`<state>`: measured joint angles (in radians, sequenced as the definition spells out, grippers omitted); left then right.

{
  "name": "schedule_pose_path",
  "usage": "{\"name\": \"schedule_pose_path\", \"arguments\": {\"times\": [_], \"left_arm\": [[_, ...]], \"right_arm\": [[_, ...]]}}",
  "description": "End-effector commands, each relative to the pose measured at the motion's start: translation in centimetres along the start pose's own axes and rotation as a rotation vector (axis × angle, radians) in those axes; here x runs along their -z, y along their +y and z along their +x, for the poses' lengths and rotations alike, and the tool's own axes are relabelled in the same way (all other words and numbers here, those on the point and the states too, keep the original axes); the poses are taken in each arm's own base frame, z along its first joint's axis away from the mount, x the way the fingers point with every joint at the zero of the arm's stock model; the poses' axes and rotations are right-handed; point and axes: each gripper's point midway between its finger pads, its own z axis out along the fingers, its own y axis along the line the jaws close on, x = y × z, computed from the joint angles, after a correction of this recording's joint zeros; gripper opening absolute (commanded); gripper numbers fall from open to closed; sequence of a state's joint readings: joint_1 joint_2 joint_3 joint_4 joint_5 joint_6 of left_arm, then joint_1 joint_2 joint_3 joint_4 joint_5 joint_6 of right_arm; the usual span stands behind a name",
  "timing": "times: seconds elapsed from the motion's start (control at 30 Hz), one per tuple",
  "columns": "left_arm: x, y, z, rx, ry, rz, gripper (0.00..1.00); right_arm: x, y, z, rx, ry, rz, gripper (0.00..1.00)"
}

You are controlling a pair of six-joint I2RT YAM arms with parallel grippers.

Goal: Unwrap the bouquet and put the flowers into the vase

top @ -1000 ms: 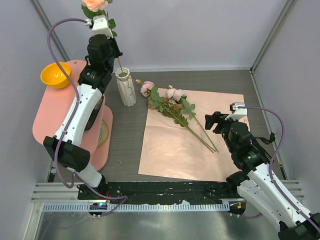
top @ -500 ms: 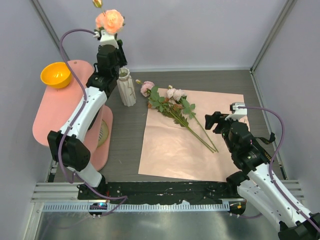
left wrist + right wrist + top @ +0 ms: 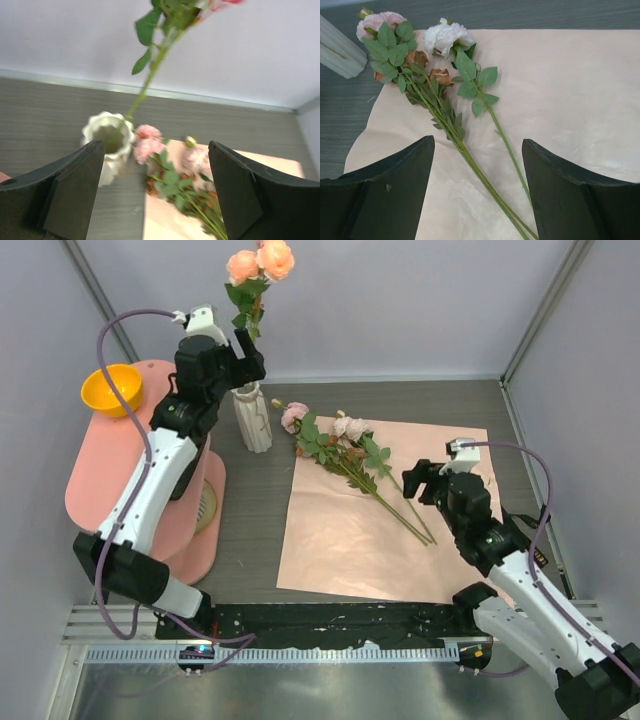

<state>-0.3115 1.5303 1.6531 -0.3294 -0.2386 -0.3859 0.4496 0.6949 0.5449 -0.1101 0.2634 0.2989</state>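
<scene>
The white ribbed vase (image 3: 252, 420) stands left of the unfolded salmon-pink paper (image 3: 400, 540). A long-stemmed peach rose (image 3: 260, 262) stands in it, tilted to the right. My left gripper (image 3: 245, 348) hovers just above the vase rim, open, with nothing between its fingers. In the left wrist view the stem (image 3: 149, 77) runs down into the vase (image 3: 107, 137), ahead of the open left gripper (image 3: 157, 192). Several flowers (image 3: 345, 445) lie on the paper. My right gripper (image 3: 425, 480) hangs open over their stems (image 3: 470, 160), apart from them.
An orange bowl (image 3: 110, 388) sits on a pink stand (image 3: 90, 475) at the left. Grey walls and metal frame posts close in the back and sides. The vase's base (image 3: 337, 47) shows at the upper left of the right wrist view.
My left gripper has opened and let go of the peach rose, which now stands in the vase, and has drawn back a little. The right gripper has shifted slightly left.
</scene>
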Motion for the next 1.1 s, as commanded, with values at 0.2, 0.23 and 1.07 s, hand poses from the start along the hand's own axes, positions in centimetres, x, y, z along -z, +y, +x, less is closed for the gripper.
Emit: {"name": "schedule_pose_path", "arguments": {"times": [0.2, 0.23, 1.07], "left_arm": [[10.1, -10.0, 2.7, 0.133, 0.225, 0.682, 0.84], [9.1, -10.4, 4.3, 0.146, 0.284, 0.699, 0.82], [12.5, -17.0, 17.2, 0.120, 0.680, 0.897, 0.68]], "right_arm": [[-4.4, 2.1, 2.6, 0.022, 0.282, 0.012, 0.74], [-5.1, 1.5, 4.6, 0.037, 0.359, 0.052, 0.73], [-14.5, -0.8, 11.5, 0.219, 0.746, 0.161, 0.49]]}}
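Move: Below the right hand, some 20 cm down, the loose flower stem's grasp spot under its leaves lies about 11 cm ahead and 4 cm left; the bunch is 2 cm farther out and 8 cm left of that spot, the white flower head 11 cm farther out and 8 cm left. From the left hand, the spot is about 32 cm right, 8 cm back and 37 cm down; the vase is 4 cm ahead, 2 cm left, 25 cm below. Sinking about 16 cm and reaching 9 cm forward, the right hand tips steeply down towards the loose flower stem, its open fingers narrowing partway. The left hand backs away from the peach flowers in the vase with a small rise, then swings right and down over the paper, turning some 55 degrees clockwise, fingers narrowing slightly but still open. ##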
